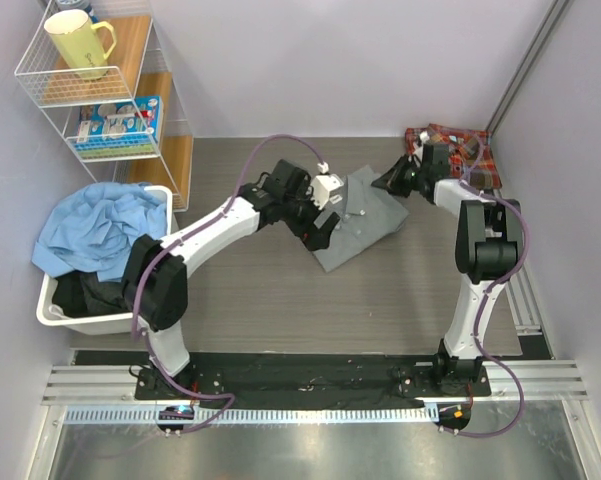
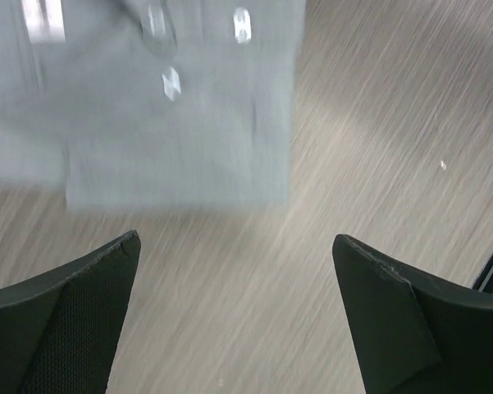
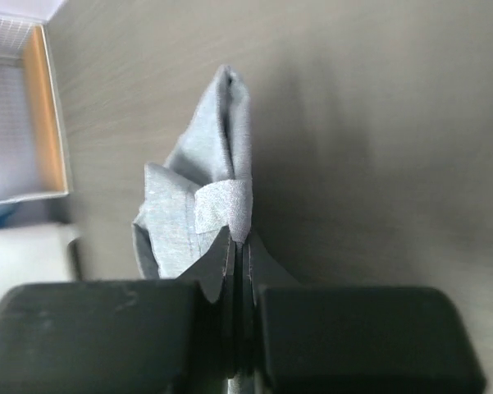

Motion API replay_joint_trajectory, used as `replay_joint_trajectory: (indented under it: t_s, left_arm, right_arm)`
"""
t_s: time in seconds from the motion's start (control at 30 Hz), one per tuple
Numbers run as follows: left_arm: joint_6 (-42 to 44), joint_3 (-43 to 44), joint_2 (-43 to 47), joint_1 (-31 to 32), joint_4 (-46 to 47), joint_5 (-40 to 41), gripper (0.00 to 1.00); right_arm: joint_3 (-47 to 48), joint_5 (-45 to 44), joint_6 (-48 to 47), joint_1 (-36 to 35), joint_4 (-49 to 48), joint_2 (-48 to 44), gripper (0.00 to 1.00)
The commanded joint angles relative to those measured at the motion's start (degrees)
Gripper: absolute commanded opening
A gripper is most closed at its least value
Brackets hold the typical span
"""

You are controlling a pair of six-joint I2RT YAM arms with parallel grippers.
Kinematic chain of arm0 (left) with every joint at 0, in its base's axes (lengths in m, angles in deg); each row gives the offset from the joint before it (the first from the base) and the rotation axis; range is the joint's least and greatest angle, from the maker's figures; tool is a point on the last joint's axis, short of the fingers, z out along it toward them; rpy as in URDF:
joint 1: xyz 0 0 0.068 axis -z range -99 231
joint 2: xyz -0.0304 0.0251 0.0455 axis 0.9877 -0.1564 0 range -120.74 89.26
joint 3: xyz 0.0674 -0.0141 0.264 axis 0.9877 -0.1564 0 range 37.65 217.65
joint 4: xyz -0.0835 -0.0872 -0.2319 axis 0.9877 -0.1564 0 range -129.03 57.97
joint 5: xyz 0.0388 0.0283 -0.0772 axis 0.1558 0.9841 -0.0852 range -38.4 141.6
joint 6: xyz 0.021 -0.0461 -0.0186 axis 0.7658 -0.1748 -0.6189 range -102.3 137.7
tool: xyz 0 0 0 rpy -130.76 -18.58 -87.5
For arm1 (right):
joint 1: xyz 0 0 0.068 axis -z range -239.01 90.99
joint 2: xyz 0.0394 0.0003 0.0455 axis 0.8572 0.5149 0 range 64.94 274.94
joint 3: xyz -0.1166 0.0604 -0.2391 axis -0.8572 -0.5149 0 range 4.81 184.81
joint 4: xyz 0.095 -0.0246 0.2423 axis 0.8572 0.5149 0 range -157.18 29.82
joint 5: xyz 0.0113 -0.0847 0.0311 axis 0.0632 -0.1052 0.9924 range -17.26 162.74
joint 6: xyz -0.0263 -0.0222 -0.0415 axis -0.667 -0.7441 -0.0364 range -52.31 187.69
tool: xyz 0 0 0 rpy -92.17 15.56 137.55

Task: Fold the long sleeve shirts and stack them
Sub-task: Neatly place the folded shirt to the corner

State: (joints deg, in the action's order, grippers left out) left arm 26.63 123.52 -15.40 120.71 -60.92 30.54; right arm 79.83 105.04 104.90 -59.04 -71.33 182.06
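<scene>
The grey long sleeve shirt [image 1: 365,222] lies folded in the middle of the table, small pale buttons showing in the left wrist view [image 2: 172,98]. My left gripper [image 1: 318,230] hovers at the shirt's left edge, open, with only bare table between its fingers [image 2: 236,240]. At the shirt's far right corner my right gripper [image 1: 393,180] is shut on a bunched fold of the grey cloth [image 3: 217,185], pinched between the jaws [image 3: 239,242]. The plaid long sleeve shirt [image 1: 458,150] lies folded at the back right, behind the right arm.
A white laundry basket [image 1: 55,310] with blue cloth [image 1: 100,230] and dark clothes stands at the left. A wire shelf [image 1: 130,110] with a yellow mug [image 1: 77,42] stands at the back left, also visible from the right wrist [image 3: 25,123].
</scene>
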Motion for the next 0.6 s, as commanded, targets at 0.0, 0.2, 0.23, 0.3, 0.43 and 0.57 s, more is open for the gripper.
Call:
replay_joint_trajectory:
  t_s: [0.0, 0.2, 0.23, 0.3, 0.43, 0.57]
  left_arm:
    - [0.91, -4.11, 3.94, -0.85, -6.89, -0.57, 1.00]
    - [1.18, -7.11, 5.61, -1.82, -7.68, -0.39, 1.00]
    - [1.09, -7.55, 5.87, -1.82, -7.42, -0.39, 1.00]
    - [0.65, -8.34, 6.40, -1.91, -6.89, 0.58, 1.00]
    - [-0.05, -10.36, 6.93, -2.09, -6.36, 1.19, 1.00]
    - [-0.49, -12.21, 7.54, -2.17, -5.13, 1.63, 1.00]
  right_arm:
    - [17.64, -9.43, -20.39, 0.03, 20.01, -0.15, 0.01]
    - [36.29, -15.68, -28.06, 1.88, 29.00, 6.62, 0.01]
    - [38.33, -16.73, -29.64, 2.31, 29.62, 7.41, 0.01]
    - [44.03, -17.44, -30.79, 2.75, 31.11, 9.34, 0.01]
    - [52.23, -19.46, -33.78, 3.72, 32.44, 12.16, 0.01]
    - [58.91, -21.13, -36.24, 4.51, 32.53, 14.62, 0.01]
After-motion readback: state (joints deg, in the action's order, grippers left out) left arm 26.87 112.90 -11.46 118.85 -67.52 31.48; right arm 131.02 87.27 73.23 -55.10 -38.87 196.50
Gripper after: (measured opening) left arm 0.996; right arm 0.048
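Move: The plaid shirt pile in the far corner is where I'm taking the grey folded shirt: its middle lies about 8 cm ahead and 19 cm right of my right hand, 4 cm below. The grey shirt's middle trails some 9 cm back and 5 cm left of that hand, and the back wall stands roughly 15 cm straight ahead. From my left hand the pile is about 20 cm ahead, 33 cm right and 8 cm down. Still pinching the grey shirt's edge, my right hand carries it forward, right and up towards the plaid pile, over 10 cm each way; most of the lift comes early, then I sweep right while my fingers swing from forward-left to nearly straight ahead, still slanting down. My left hand, empty and wide open, backs away from the shirt: left, back and down. ##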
